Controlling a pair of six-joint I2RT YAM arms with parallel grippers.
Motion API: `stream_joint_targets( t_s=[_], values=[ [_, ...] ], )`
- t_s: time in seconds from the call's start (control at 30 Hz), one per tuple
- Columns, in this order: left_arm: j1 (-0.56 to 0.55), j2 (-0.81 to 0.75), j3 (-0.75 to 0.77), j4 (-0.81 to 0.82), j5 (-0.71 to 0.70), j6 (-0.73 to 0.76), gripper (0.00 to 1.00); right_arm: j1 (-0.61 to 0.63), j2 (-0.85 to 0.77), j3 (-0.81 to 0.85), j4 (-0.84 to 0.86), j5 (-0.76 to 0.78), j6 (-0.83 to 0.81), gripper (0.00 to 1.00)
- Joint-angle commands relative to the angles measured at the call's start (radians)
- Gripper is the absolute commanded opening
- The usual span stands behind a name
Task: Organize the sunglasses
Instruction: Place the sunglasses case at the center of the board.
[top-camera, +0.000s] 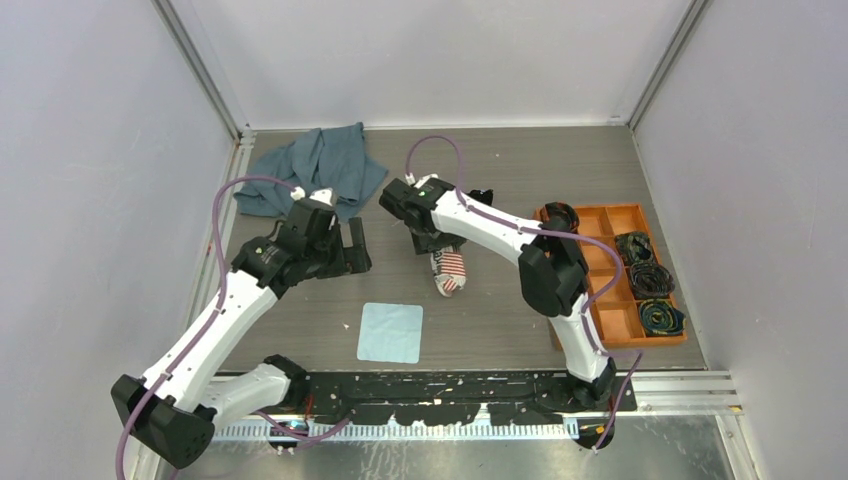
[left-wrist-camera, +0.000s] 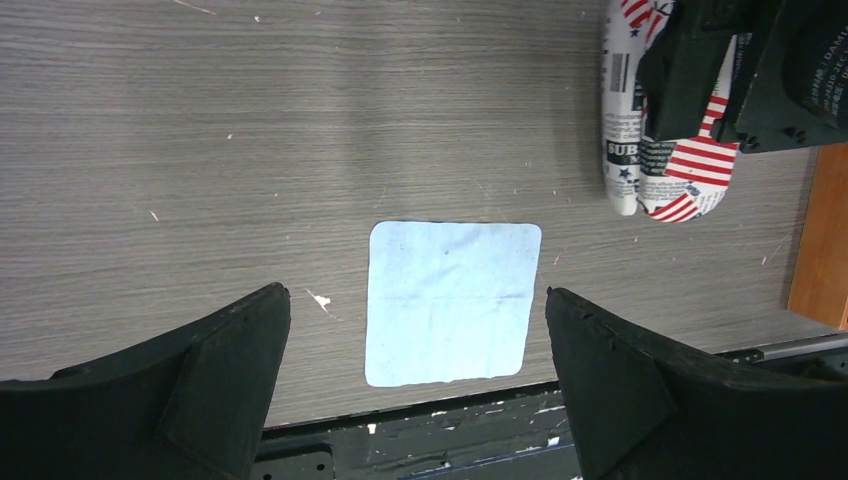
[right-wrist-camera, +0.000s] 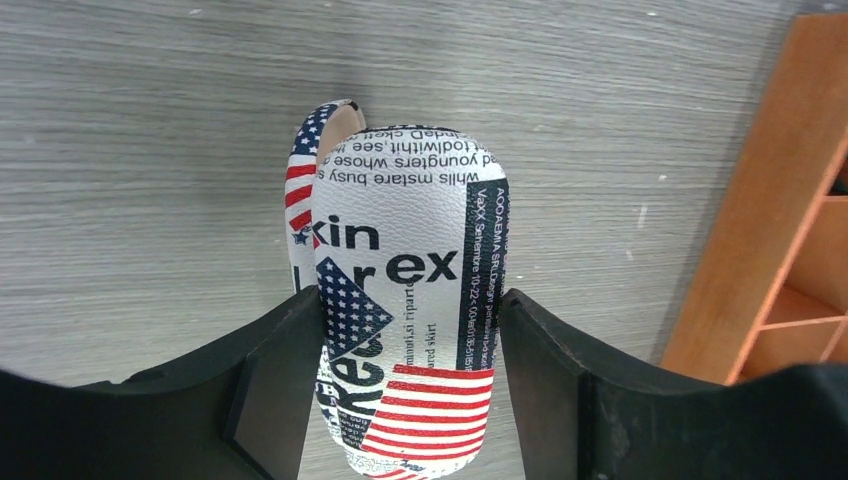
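The sunglasses show in no view. A white oval case (top-camera: 450, 272) with dark print and red stripes is held above mid-table. My right gripper (top-camera: 443, 248) is partly open around it. In the right wrist view both black fingers (right-wrist-camera: 270, 370) press the sides of the case (right-wrist-camera: 410, 220), and the right gripper (right-wrist-camera: 410, 300) straddles it. A flap edge lifts slightly at the case's far end. My left gripper (top-camera: 350, 250) hangs open to the left of the case with nothing in it. In its own view the left gripper (left-wrist-camera: 418, 292) stands wide over the table, with the case (left-wrist-camera: 660, 150) at the upper right.
A light blue square cloth (top-camera: 390, 332) (left-wrist-camera: 450, 300) lies flat near the front edge. A crumpled grey-blue cloth (top-camera: 315, 170) sits at the back left. An orange divided tray (top-camera: 612, 318) (right-wrist-camera: 770, 230) at the right holds black coiled bundles (top-camera: 650, 280). A small black shape (top-camera: 481, 196) juts from behind the right arm.
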Motion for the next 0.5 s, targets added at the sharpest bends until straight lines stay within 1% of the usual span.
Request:
stream_joint_targets(
  t_s=[0.0,0.07,0.3,0.47],
  values=[
    [0.007,-0.023,-0.006,0.002,-0.002,-0.014,1.0,0.004,-0.061,0.033,0.091,-0.112,0.016,0.69],
    [0.007,-0.024,-0.009,0.004,0.001,-0.014,1.0,0.003,-0.116,0.011,0.119,-0.147,0.024,0.74],
    [0.007,-0.02,-0.013,0.019,0.017,-0.016,1.0,-0.016,-0.337,-0.083,0.26,-0.259,0.046,0.87],
    [0.007,-0.017,-0.024,0.032,0.041,-0.027,1.0,-0.035,-0.395,-0.16,0.291,-0.263,0.059,0.88]
  ],
)
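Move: About 10 cm to the right hand's left, 3 cm nearer the base and 7 cm lower is the open spot on the board for the sunglasses case, which this hand still holds. The blue cloth lies some 10 cm left and 16 cm back of the hand; the sunglasses lie roughly 14 cm ahead and 5 cm right, both at board height. From the left hand the open spot is about 8 cm right, 2 cm ahead and 16 cm below. Leftward first, level and quick, the right hand carries the sunglasses case about 4 cm towards the open spot beside the left gripper, its fingers already opening and letting go of the case. Then it climbs steeply, some 11 cm, spreading its fingers wider and rolling about 30 degrees so that the fingertips swing to the left. ##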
